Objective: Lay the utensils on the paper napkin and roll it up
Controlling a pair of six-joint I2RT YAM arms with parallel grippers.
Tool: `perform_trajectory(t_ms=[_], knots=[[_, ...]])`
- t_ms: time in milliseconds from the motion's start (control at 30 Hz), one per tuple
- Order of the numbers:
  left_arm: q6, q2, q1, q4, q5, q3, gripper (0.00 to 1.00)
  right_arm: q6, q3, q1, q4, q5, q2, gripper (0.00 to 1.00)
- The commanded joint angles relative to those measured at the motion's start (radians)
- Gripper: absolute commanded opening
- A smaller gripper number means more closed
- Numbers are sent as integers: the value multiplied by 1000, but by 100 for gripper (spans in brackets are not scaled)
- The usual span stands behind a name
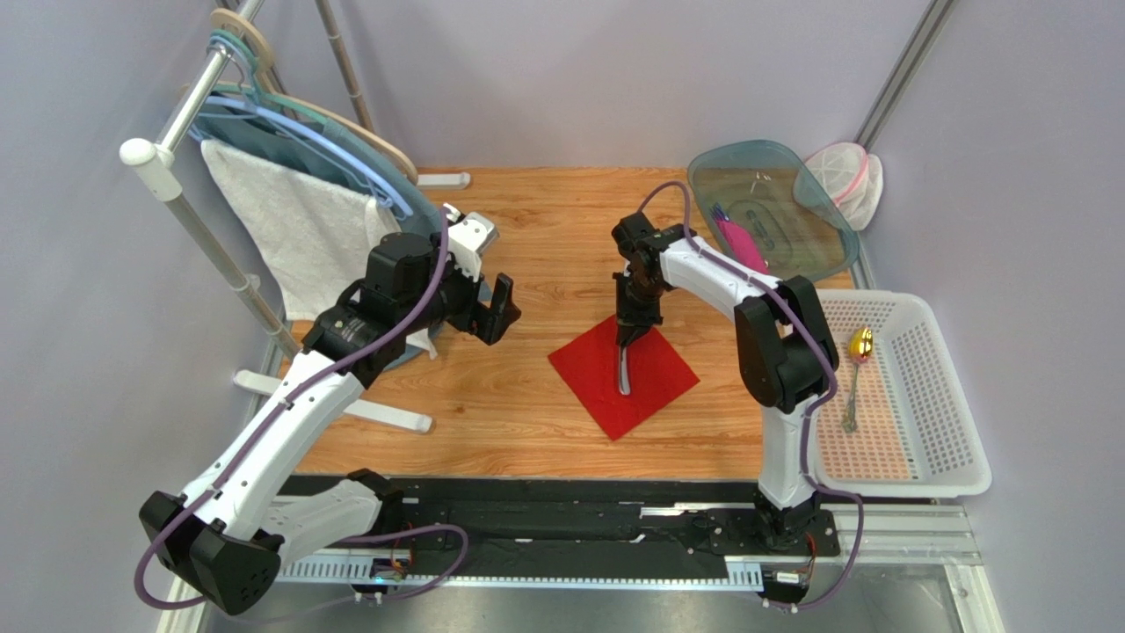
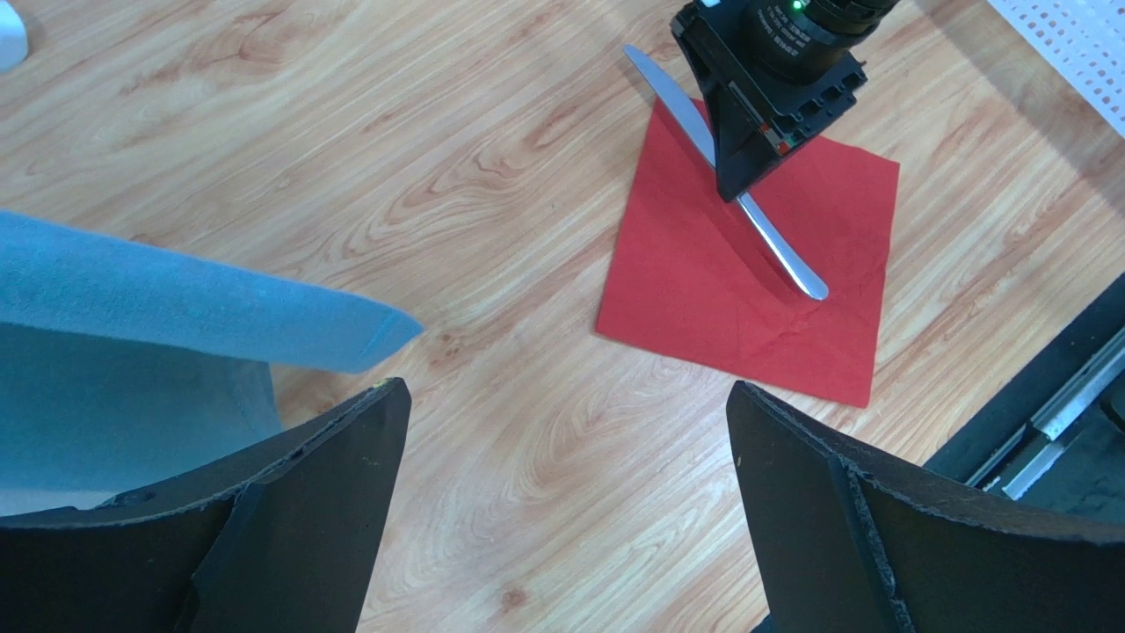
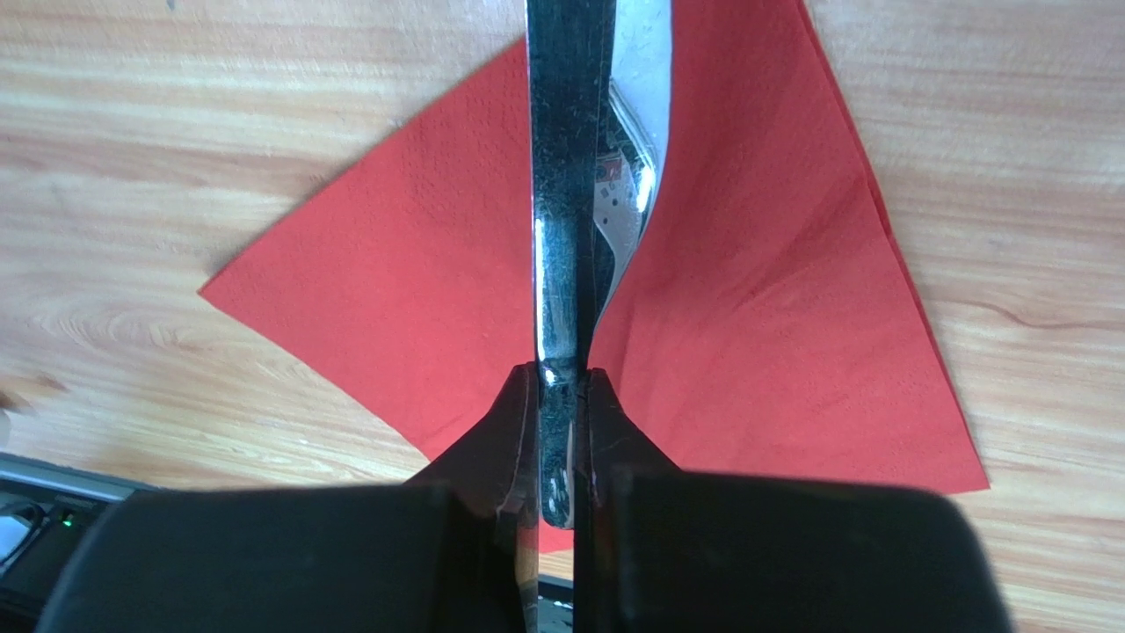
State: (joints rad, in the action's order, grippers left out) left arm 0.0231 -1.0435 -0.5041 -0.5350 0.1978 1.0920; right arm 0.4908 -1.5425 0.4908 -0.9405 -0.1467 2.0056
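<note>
The red paper napkin [image 1: 654, 383] lies flat on the wooden table, turned like a diamond. My right gripper [image 1: 631, 330] is shut on a silver knife [image 1: 622, 373] and holds it low over the napkin. In the left wrist view the knife [image 2: 782, 251] runs across the napkin [image 2: 740, 297], its blade reaching past the far corner. In the right wrist view the fingers [image 3: 518, 429] pinch the knife [image 3: 575, 198] edge-on above the napkin [image 3: 396, 290]. My left gripper [image 1: 495, 310] is open and empty [image 2: 568, 396], left of the napkin. Another utensil [image 1: 856, 376] lies in the basket.
A white perforated basket [image 1: 951, 396] stands at the right edge. A teal tub [image 1: 773, 205] and a mesh bag [image 1: 845, 178] are at the back right. A rack with hangers and a white towel [image 1: 304, 224] stands at the left, with blue cloth [image 2: 159, 303] near my left gripper.
</note>
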Motion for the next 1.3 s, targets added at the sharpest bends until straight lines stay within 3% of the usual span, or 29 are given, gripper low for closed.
perform_trajectory(t_ms=[0,700,833,1033,1267], knots=[[-6,26,16,15,11,-14,99,40,-57,11,25,25,22,0],[5,5,33,47,25,-44,99,100,-53,12,0,68,84,3],[8,2,36,44,26,-46,99,104,-54,14,-1,52,104,21],[8,-1,41,43,31,-46,99,107,-51,11,-6,45,111,32],[-22,-4,42,27,95,-20,99,43,-111,0,-38,27,49,55]])
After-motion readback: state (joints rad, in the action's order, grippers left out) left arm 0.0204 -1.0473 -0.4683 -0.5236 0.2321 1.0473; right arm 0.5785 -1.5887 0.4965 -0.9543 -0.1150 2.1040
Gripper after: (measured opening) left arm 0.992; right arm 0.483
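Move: I hold the knife in my right hand, pinched at its handle and running fore and aft over the red napkin. The napkin's middle is some 4 cm back of this hand, neither left nor right, and about 3 cm below. The green basin stands roughly 18 cm ahead and 22 cm to the right, and the gold spoon 35 cm to the right, 5 cm back. From my idle left hand the napkin is about 18 cm to the right, 3 cm back and 24 cm down. I ease my right hand almost straight down, about 3 cm, onto the napkin with the knife still pinched and the wrist turning only slightly. Near the bottom I open the fingers to about half, so they come free on both sides of the handle, and I just begin to lift, by half a centimetre. ##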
